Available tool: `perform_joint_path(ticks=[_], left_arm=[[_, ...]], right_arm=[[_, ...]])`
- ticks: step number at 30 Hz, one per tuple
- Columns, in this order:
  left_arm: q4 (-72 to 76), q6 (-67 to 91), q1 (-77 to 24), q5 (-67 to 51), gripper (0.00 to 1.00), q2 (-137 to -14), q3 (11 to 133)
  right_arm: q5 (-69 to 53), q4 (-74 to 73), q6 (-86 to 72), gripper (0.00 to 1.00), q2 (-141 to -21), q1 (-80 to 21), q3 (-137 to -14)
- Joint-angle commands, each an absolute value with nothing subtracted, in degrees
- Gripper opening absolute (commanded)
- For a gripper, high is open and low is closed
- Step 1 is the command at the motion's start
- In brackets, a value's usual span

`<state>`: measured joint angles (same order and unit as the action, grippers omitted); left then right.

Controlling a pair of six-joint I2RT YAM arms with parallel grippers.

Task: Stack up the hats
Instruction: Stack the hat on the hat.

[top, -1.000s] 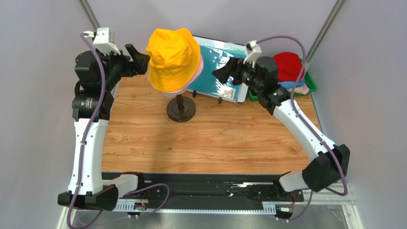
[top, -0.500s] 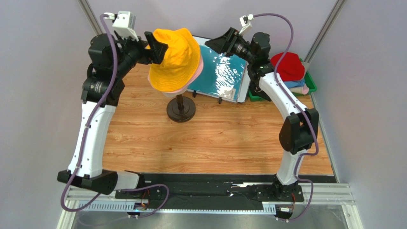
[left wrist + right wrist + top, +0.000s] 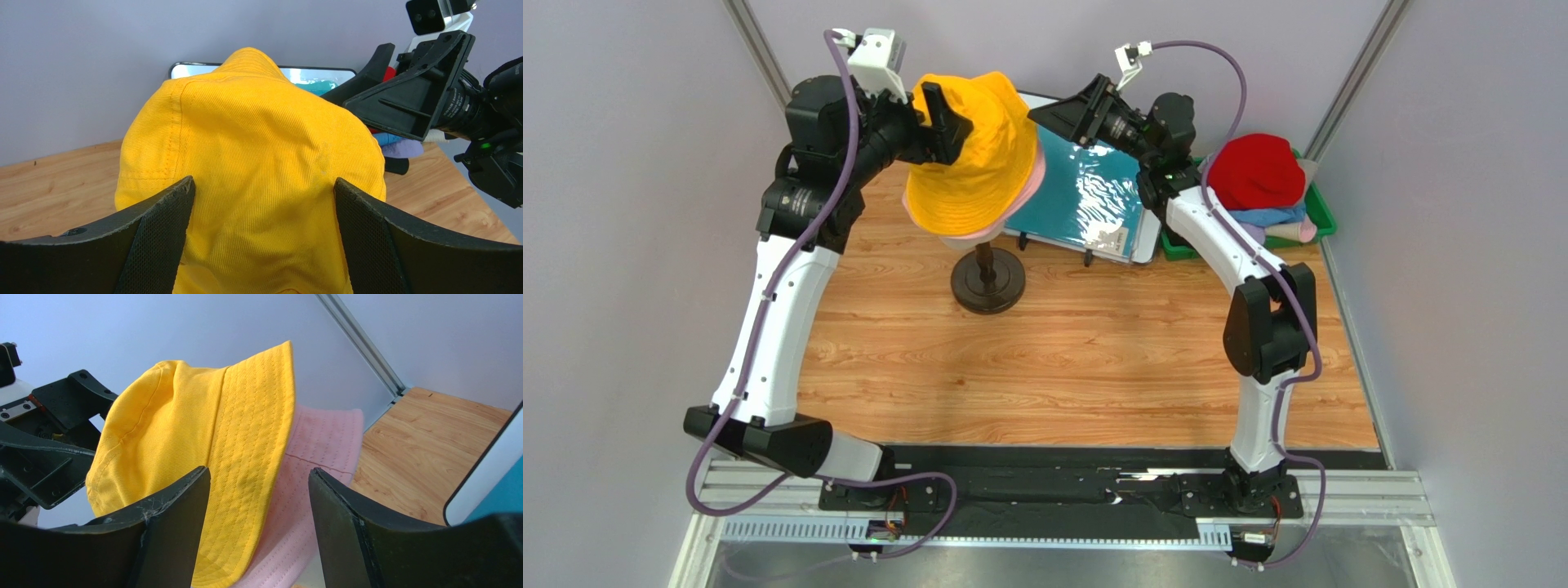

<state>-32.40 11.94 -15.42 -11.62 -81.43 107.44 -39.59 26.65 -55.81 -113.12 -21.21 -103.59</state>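
Observation:
An orange-yellow hat [image 3: 971, 147] sits on top of a pink hat [image 3: 1026, 196] on the mannequin head, whose dark base [image 3: 988, 282] stands on the table. My left gripper [image 3: 940, 120] is open at the hat's upper left side. In the left wrist view its fingers straddle the yellow crown [image 3: 258, 122]. My right gripper [image 3: 1060, 113] is open just right of the hat. In the right wrist view the yellow brim [image 3: 251, 447] and pink brim [image 3: 319, 447] show between its fingers. A red hat [image 3: 1255, 169] tops a pile of other hats at the right.
A teal sheet with a white frame [image 3: 1090, 184] leans behind the mannequin stand. A green bin [image 3: 1323, 223] at the back right holds the hat pile. Grey walls close in at the back and both sides. Wooden table [image 3: 1075, 355] lies in front.
Both arms swung in toward the hat. The left gripper moved right onto the crown's side. The right gripper moved up and left off the teal sheet, its jaws narrowing somewhat.

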Motion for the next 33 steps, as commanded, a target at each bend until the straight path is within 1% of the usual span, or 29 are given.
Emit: perform_joint_path(ticks=[1,5,8,9,11,12,13,14,18,24,30,33], left_arm=[[-32.08,10.11,-15.91,-11.34,0.88,-80.42,107.84],[-31.82,10.11,-15.91,-11.42,0.88,-80.24,107.40],[-31.73,10.11,-15.91,-11.51,0.88,-80.33,107.31],[-31.73,10.11,-15.91,-11.60,0.88,-80.33,107.23],[-31.73,10.20,-15.91,-11.69,0.88,-80.16,106.88],[-31.64,10.20,-15.91,-11.69,0.88,-80.07,106.61],[-31.64,10.20,-15.91,-11.52,0.88,-79.81,106.18],[-31.21,10.20,-15.91,-11.43,0.88,-79.37,105.82],[-30.50,10.11,-15.91,-10.64,0.88,-78.58,104.59],[-29.71,10.20,-15.91,-9.49,0.90,-77.87,103.71],[-28.57,10.63,-15.91,-9.58,0.91,-77.61,102.83],[-28.13,10.72,-15.91,-8.88,0.92,-77.43,102.40]], right_arm=[[-40.69,29.53,-56.51,0.65,-114.69,-23.02,-108.01],[-42.09,33.03,-58.88,0.64,-115.66,-23.38,-108.02],[-42.01,33.49,-59.77,0.54,-115.31,-23.47,-107.31],[-41.84,32.09,-59.42,0.41,-115.49,-23.64,-107.66],[-40.61,28.32,-57.40,0.24,-115.49,-23.73,-108.02],[-40.08,27.52,-56.87,0.11,-115.05,-23.82,-107.58],[-39.30,26.47,-56.60,0.04,-114.96,-23.82,-107.14],[-37.81,24.37,-55.56,0.00,-114.79,-23.82,-106.09],[-34.63,19.08,-53.09,0.00,-114.00,-23.73,-103.45],[-32.00,16.35,-53.00,0.00,-113.64,-23.90,-99.23],[-29.80,11.52,-50.11,0.00,-114.34,-24.52,-98.88],[-27.87,6.78,-48.00,0.00,-114.96,-25.13,-100.45]])
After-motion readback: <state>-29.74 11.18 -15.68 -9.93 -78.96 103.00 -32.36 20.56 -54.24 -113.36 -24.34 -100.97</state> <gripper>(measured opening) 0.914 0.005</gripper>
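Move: The yellow hat's brim edge, on its far right side, lies about 2 cm to the left of the right hand's open fingers, 1 cm back and level with them. The yellow hat's middle is some 8 cm left, 4 cm back and 5 cm below that hand; the pink hat sits under it, about 4 cm lower and 1 cm nearer the base. The board stands roughly 5 cm ahead, 8 cm right and 22 cm below. From the left hand, the brim edge lies about 7 cm ahead, 10 cm right and 5 cm below. The yellow hat's far right brim edge is met by the right hand, which eases about 2 cm left onto it, shuts its open fingers fully and pinches the cloth. Keeping hold, the right hand then draws the brim down some 4 cm and slightly forward, its fingers tipping about 10 degrees. The left hand stays by the crown with its fingers wide open. ##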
